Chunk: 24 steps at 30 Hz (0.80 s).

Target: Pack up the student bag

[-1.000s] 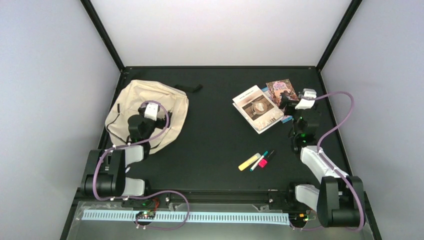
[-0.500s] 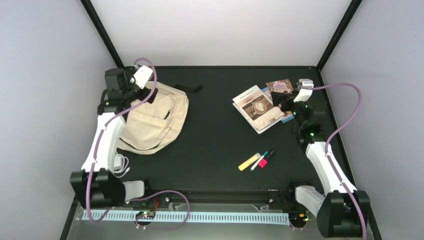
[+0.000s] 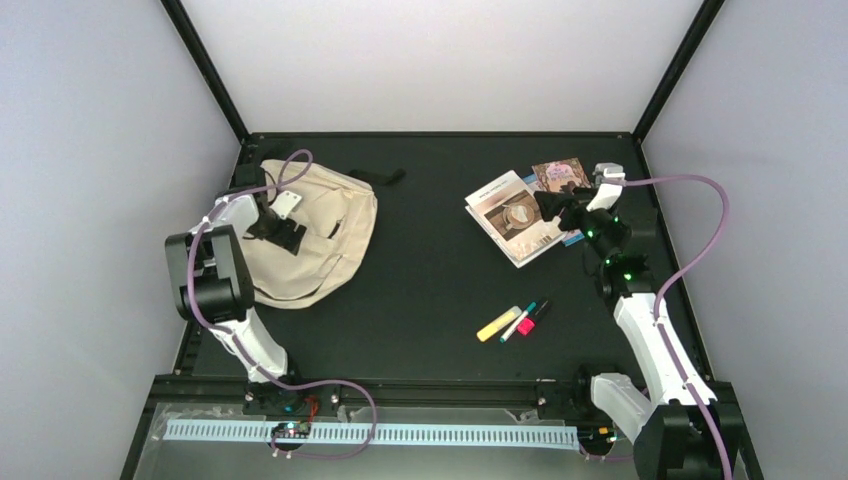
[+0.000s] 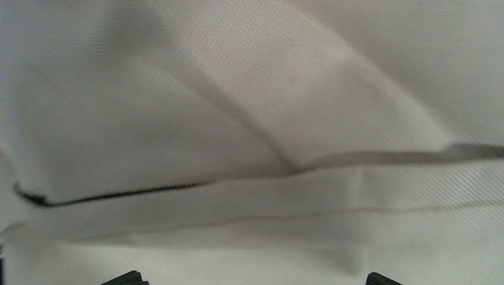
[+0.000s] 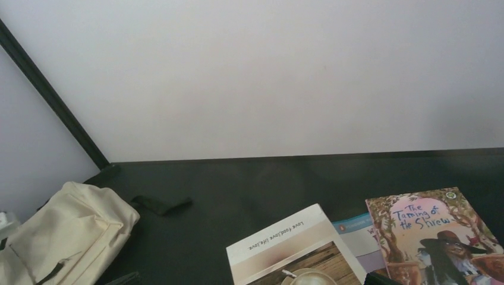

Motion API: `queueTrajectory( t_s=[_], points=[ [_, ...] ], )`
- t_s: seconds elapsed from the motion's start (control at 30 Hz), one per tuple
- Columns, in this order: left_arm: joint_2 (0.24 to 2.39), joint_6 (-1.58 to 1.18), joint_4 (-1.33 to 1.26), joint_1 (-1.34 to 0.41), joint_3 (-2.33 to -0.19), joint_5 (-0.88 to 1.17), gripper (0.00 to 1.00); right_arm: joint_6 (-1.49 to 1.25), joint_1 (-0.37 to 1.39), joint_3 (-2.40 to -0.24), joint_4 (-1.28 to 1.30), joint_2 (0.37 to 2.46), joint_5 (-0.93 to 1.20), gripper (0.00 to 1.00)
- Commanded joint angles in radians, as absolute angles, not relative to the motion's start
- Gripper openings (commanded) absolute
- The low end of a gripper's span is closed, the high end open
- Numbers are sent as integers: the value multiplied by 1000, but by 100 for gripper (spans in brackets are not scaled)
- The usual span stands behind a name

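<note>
The student bag [image 3: 325, 245] is a cream fabric backpack lying flat at the table's left, with a black strap [image 3: 378, 178] trailing off its far side. My left gripper [image 3: 288, 236] hovers open just above its upper left part. In the left wrist view the bag's fabric [image 4: 255, 119] and a dark zipper line [image 4: 119, 193] fill the frame, and only the fingertips [image 4: 128, 278] show, far apart. My right gripper [image 3: 553, 207] stands open over the books at the right, holding nothing. The bag [image 5: 65, 237] also shows in the right wrist view.
A white coffee-cover book [image 3: 513, 218], a blue booklet [image 5: 359, 233] and a "Taming of the Shrew" book [image 3: 562, 174] lie overlapped at the back right. A yellow highlighter [image 3: 498, 323], a teal pen [image 3: 518, 321] and a pink marker [image 3: 533, 317] lie in front of them.
My left arm swung from the back-left corner down and in, bringing its gripper low over the bag. My right gripper shifted a little left over the books.
</note>
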<state>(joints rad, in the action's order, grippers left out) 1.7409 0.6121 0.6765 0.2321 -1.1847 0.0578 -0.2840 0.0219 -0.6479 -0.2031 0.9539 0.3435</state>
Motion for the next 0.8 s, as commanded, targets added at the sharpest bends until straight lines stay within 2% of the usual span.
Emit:
queueTrajectory(
  t_s=[0.0, 0.13, 0.2, 0.27, 0.33, 0.37, 0.4, 0.43, 0.6, 0.77],
  points=[
    [1799, 562, 623, 208, -1227, 65, 99, -308, 23, -636, -197, 940, 392, 100],
    [1845, 576, 562, 165, -1202, 29, 98, -304, 23, -628, -190, 928, 384, 100],
    [1870, 571, 561, 161, -1200, 41, 87, -302, 23, -625, -187, 920, 381, 100],
    [1871, 578, 541, 160, -1176, 87, 69, -299, 23, -622, -185, 912, 377, 100],
    [1862, 590, 521, 159, -1160, 102, 42, -296, 22, -621, -183, 904, 373, 100],
    [1861, 600, 529, 158, -1163, 129, 28, -298, 23, -622, -184, 902, 373, 100],
    [1859, 602, 540, 157, -1169, 152, 6, -298, 23, -623, -182, 899, 374, 100],
    [1853, 596, 547, 154, -1174, 168, 2, -301, 23, -626, -182, 898, 375, 100],
    [1784, 604, 549, 124, -1164, 254, 1, -314, 27, -632, -184, 890, 385, 100],
    [1706, 623, 592, 20, -1137, 336, 1, -317, 37, -628, -176, 878, 395, 100]
  ],
)
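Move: The bag's zip opening, at the stretch my open left fingers will close on, lies just under them: about 2 cm ahead, 3 cm to the right and 3 cm down. The black zip pull is some 11 cm right of my left hand and 3 cm ahead; the dark strap beyond the bag sits roughly 22 cm right and 16 cm ahead, on the table. From my right hand, that stretch of opening is about 57 cm left, 4 cm ahead and 25 cm lower. I sink my left hand about 3 cm onto the bag, edging forward and right, and shut the wide-open fingers fully on the cloth by the zip opening. Then I carry the closed fingers on to the right along the opening towards the zip pull, about 7 cm right in all, rising about 1 cm at the end while the hand tilts and turns slightly clockwise. ##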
